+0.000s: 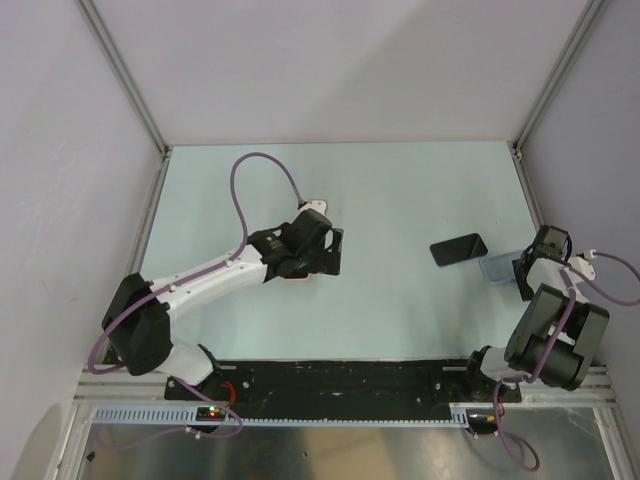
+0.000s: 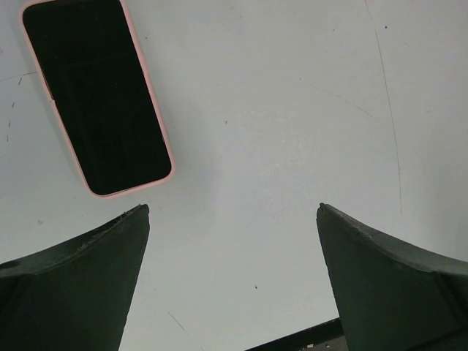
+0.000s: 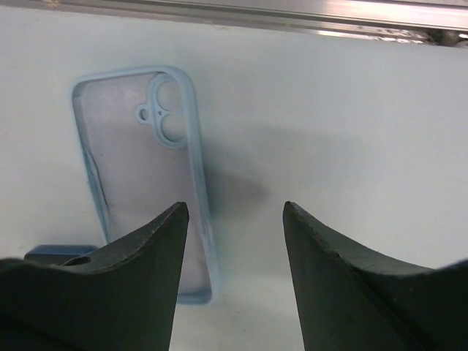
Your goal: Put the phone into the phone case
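Observation:
A black phone [image 1: 459,249] lies flat on the right part of the table. Just right of it lies the clear light-blue phone case [image 1: 496,266], open side up. In the right wrist view the case [image 3: 139,161] has its camera holes at the far end. My right gripper [image 3: 235,208] hovers low over the case's near right edge, which lies between the fingers untouched; the jaws are open. My left gripper [image 2: 234,212] is wide open over bare table at mid-table, holding nothing.
A second phone in a pink case [image 2: 99,95] lies screen up just beyond the left gripper's left finger, mostly hidden under that gripper [image 1: 318,258] in the top view. A metal rail [image 3: 292,18] and the right wall stand close behind the blue case.

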Controlling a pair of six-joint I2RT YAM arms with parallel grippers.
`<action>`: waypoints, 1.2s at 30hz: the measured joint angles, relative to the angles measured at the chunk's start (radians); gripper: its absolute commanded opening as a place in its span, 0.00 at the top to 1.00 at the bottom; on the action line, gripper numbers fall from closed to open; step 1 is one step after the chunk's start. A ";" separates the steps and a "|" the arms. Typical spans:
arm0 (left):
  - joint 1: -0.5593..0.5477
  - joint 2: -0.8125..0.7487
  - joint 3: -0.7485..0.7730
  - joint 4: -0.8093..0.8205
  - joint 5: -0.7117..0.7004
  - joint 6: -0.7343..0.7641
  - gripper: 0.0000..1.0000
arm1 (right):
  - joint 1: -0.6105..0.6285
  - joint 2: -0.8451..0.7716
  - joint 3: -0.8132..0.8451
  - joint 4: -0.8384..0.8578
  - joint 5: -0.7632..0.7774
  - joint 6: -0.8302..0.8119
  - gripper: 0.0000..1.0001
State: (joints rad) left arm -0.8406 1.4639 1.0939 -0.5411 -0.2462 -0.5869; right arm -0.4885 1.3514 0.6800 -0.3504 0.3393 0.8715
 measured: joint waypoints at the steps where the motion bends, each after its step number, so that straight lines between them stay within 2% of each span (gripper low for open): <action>1: 0.000 0.000 0.000 0.000 0.000 0.000 0.00 | 0.000 0.018 0.008 0.011 -0.004 0.000 0.41; 7: 0.000 0.000 0.000 0.000 0.000 -0.001 0.00 | 0.000 0.097 0.064 0.058 -0.023 0.001 0.41; 14: 0.000 0.002 0.000 0.000 0.006 -0.018 0.01 | 0.020 0.197 0.135 0.046 -0.021 0.012 0.49; 20: 0.000 0.002 0.000 0.000 0.010 -0.024 0.01 | 0.036 0.230 0.156 0.013 -0.006 0.018 0.62; 26: 0.000 0.002 0.000 0.000 0.015 -0.027 0.01 | 0.043 0.246 0.177 -0.029 0.017 0.014 0.94; 27: 0.000 0.002 0.000 0.000 0.015 -0.027 0.01 | 0.043 0.246 0.180 -0.040 0.022 0.015 0.97; 36: 0.000 -0.014 -0.003 0.000 0.014 -0.042 0.01 | 0.075 0.200 0.173 -0.114 0.048 0.009 1.00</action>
State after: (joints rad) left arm -0.8406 1.4502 1.0908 -0.5415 -0.2317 -0.6292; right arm -0.4137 1.5517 0.8528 -0.4641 0.3878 0.8806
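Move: The blue phone case lies just ahead of the right hand's half-open fingers, its middle about 6 cm forward, 2 cm left and some 3 cm below them. On the table, the black phone lies about 10 cm forward and 15 cm to the left of that hand, and the table's right rail runs level with it, roughly 9 cm to the right. From the left hand, the case lies some 44 cm right, 1 cm back and 11 cm lower. The blue case's near long wall is what the right hand goes for: it travels forward about 4 cm, sinking nearly 2 cm, so the half-open fingers come over that wall. They then shut fully, pinching the thin wall between the tips as the hand eases back; lastly it draws back and a little left, rising slightly, fingers tipping some 10 degrees steeper. ##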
